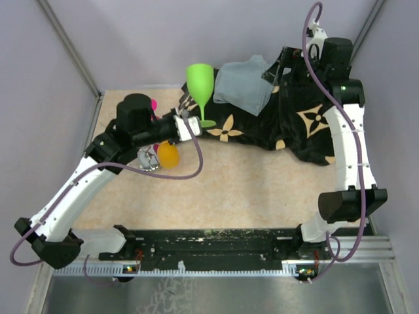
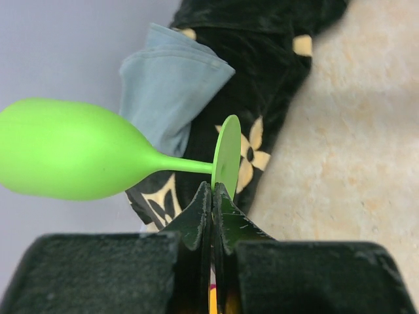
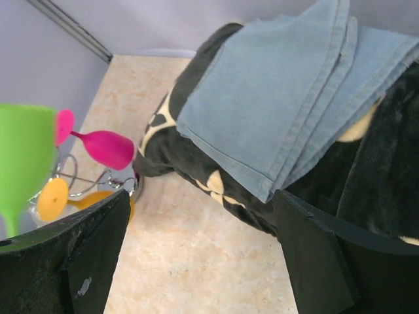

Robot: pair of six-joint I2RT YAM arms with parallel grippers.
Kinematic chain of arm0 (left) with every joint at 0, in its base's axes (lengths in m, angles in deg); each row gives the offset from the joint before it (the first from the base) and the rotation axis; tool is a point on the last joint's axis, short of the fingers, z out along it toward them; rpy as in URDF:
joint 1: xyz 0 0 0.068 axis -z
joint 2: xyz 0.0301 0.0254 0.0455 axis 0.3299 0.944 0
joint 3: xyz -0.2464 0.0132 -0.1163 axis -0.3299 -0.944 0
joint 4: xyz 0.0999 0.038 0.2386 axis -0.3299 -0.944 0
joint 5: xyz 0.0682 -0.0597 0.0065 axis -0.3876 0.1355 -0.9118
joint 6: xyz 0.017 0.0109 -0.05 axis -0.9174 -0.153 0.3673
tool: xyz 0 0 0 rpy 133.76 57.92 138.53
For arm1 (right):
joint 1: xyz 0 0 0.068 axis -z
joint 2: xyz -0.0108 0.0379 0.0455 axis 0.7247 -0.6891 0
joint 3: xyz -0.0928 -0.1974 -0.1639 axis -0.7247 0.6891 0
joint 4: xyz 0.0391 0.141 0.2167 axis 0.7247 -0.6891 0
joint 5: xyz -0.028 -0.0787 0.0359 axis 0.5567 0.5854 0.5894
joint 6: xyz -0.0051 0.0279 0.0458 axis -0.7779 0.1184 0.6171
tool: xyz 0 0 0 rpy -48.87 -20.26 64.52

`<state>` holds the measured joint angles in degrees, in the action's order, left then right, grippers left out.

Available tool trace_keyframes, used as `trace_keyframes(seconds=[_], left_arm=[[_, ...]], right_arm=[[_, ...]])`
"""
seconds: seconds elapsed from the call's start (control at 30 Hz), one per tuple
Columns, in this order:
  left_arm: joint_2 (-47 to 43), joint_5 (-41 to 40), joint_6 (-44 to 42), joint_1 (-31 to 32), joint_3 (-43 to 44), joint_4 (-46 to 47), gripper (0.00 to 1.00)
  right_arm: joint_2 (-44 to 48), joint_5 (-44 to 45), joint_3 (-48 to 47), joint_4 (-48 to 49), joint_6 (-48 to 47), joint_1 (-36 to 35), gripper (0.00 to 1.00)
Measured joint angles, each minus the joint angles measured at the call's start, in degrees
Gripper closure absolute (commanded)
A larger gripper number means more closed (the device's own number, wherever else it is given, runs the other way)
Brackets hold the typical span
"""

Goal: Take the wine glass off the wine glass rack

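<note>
A bright green wine glass (image 1: 200, 80) is held upright in the air over the edge of the black patterned cloth, to the right of the wine glass rack (image 1: 149, 159) and apart from it. My left gripper (image 1: 190, 124) is shut on the rim of the glass's round foot (image 2: 227, 157); the left wrist view shows the jaws (image 2: 214, 190) pinching that disc. The chrome rack (image 3: 72, 180) holds a pink glass (image 3: 105, 147) and an orange glass (image 3: 52, 198). My right gripper (image 3: 203, 261) hangs open and empty over the back right, above the cloths.
A black cloth with tan flower marks (image 1: 308, 124) covers the back right of the table, with a folded light blue cloth (image 1: 243, 85) on top of it. Purple walls close in at the back and sides. Bare beige tabletop (image 1: 242, 190) lies in front.
</note>
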<state>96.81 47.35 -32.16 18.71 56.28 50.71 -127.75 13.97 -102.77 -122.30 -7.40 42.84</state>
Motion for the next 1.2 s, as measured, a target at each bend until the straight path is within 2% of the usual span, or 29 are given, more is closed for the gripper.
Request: trace_keyframes(seconds=[0.13, 0.23, 0.5, 0.83, 1.0, 1.2], left_arm=[[-2.3, -2.5, -6.9, 4.8, -7.4, 0.4, 1.0], [-4.2, -3.5, -11.5, 7.5, -13.3, 2.0, 1.0], [-8.3, -4.6, -23.4, 13.8, -27.4, 7.5, 1.0], [-10.4, -3.2, -36.3, 15.1, -38.3, 15.9, 1.0], [-10.5, -2.6, -41.2, 15.1, -42.7, 18.9, 1.0], [-10.4, -1.9, -44.4, 15.1, -43.6, 22.4, 1.0]], right_arm=[[-1.6, -3.0, -6.0, -3.0, 0.5, 0.0, 0.16], [-1.4, -5.5, -6.6, -4.5, 0.8, 0.0, 0.17], [0.4, -8.8, 0.7, -10.3, 0.0, -4.3, 0.17], [6.1, -16.9, 8.9, -16.4, -1.9, -9.7, 0.16], [7.3, -17.4, 9.7, -18.5, -3.0, -10.1, 0.15], [7.2, -16.4, 9.7, -19.5, -4.1, -10.9, 0.15]])
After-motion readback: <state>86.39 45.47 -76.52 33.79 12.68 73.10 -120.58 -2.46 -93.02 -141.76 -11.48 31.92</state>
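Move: The left hand holds the green wine glass by its foot, the bowl reaching forward and up; the open right gripper waits about 16 cm ahead and 21 cm to the right, roughly level. The orange glass hangs some 16 cm left, 2 ahead and 25 below. From the right hand, the green wine glass lies about 22 cm left, 8 back and 5 above; the blue cloth lies 9 ahead, 3 left, 22 below. Left lowers the green glass about 18 cm, still gripped, as the open right hand moves back-left towards its bowl. ##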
